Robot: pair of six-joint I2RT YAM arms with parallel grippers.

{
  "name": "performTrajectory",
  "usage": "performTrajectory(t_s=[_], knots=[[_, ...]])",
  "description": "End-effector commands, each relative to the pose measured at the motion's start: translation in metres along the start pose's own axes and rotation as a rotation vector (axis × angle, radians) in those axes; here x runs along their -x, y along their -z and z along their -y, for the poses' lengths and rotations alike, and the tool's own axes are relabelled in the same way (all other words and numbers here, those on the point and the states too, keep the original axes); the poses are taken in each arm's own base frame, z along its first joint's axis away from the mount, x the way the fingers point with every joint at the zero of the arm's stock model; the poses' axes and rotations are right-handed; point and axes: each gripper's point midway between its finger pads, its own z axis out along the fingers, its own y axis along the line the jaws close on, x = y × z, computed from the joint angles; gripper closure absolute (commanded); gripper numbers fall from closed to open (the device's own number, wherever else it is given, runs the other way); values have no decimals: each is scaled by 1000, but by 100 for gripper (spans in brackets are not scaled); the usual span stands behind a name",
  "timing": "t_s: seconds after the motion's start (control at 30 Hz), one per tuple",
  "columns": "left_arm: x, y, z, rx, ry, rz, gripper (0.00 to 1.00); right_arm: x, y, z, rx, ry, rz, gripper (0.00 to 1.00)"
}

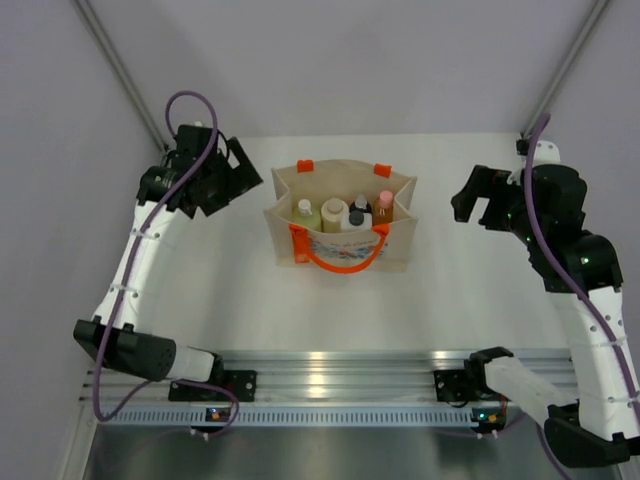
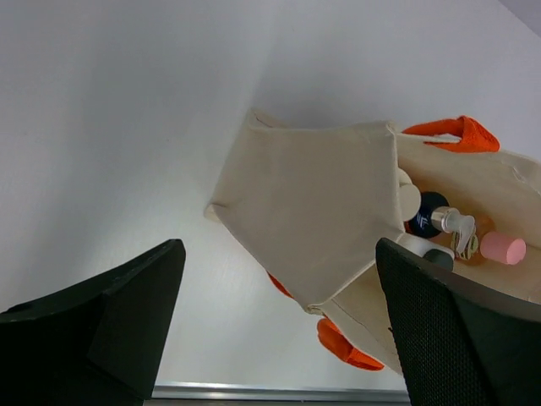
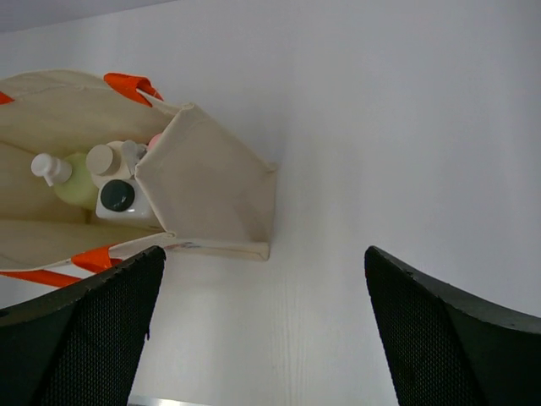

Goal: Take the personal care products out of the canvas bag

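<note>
The beige canvas bag [image 1: 400, 243] with orange handles [image 1: 338, 262] stands open at the table's middle. Several personal care products stand upright inside it: a pale yellow-green bottle [image 1: 305, 214], a cream cylinder [image 1: 333, 213], a white bottle with a dark cap [image 1: 357, 217] and an amber one with a pink cap [image 1: 385, 203]. My left gripper [image 1: 232, 175] hangs open to the left of the bag, apart from it. My right gripper [image 1: 478, 203] hangs open to its right, also apart. The left wrist view shows the bag's side wall [image 2: 313, 203] and the pink cap [image 2: 502, 248]. The right wrist view shows the other wall [image 3: 211, 190] and the yellow-green bottle [image 3: 72, 184].
Grey walls close the table on the left, right and back. An aluminium rail [image 1: 330, 375] with both arm bases runs along the near edge. White tabletop [image 1: 340, 320] lies between the bag and the rail.
</note>
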Motion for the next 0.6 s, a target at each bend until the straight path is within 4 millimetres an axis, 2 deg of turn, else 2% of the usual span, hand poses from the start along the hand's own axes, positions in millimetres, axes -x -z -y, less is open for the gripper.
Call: performTrajectory(t_s=[0.0, 0.03, 0.1, 0.13, 0.17, 0.23, 0.27, 0.33, 0.4, 0.57], knots=[[-4, 10, 43, -104, 29, -17, 1, 7, 1, -7, 45, -14, 32, 1], [-13, 11, 54, -123, -3, -30, 1, 6, 2, -7, 46, -11, 32, 0], [-20, 8, 63, -125, -24, -38, 1, 2, 1, -5, 42, -5, 22, 1], [-29, 10, 69, -132, -39, -49, 1, 1, 1, -5, 42, -3, 22, 1], [-30, 12, 66, -112, -39, -27, 2, 1, 1, -4, 41, -3, 24, 1], [-47, 8, 57, -72, -43, -39, 6, -1, 3, -4, 41, -2, 24, 1], [-48, 11, 52, -64, -39, -30, 12, -2, 3, -2, 36, 1, 24, 1], [-59, 4, 40, -26, -42, -50, 19, -2, 3, -2, 36, 6, 25, 1], [-66, 2, 35, -20, -51, -71, 27, -2, 3, -3, 39, 9, 25, 1], [-86, -10, 24, 27, -79, -122, 29, 1, 0, -8, 59, 8, 16, 1]])
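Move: The near-left corner of the canvas bag's mouth lies about 7 cm to the left hand's right, roughly level with it forward and some 11 cm below. From that hand, the pale green bottle is about 14 cm right, 1 cm back and 18 cm down; the cream bottle is about 21 cm right, 1 cm back and at the same depth. From the idle right hand, the corner is about 47 cm left, 8 cm ahead and 15 cm below. The left hand, empty and wide open, sweeps about 8 cm to its right towards the near-left corner of the bag's mouth, turning slightly clockwise as it comes over the bag's left side. It then sinks some 4 cm while drawing back about 3 cm, tipping its fingers a little farther down and narrowing them to about three quarters open, with no contact with the canvas to be seen. ##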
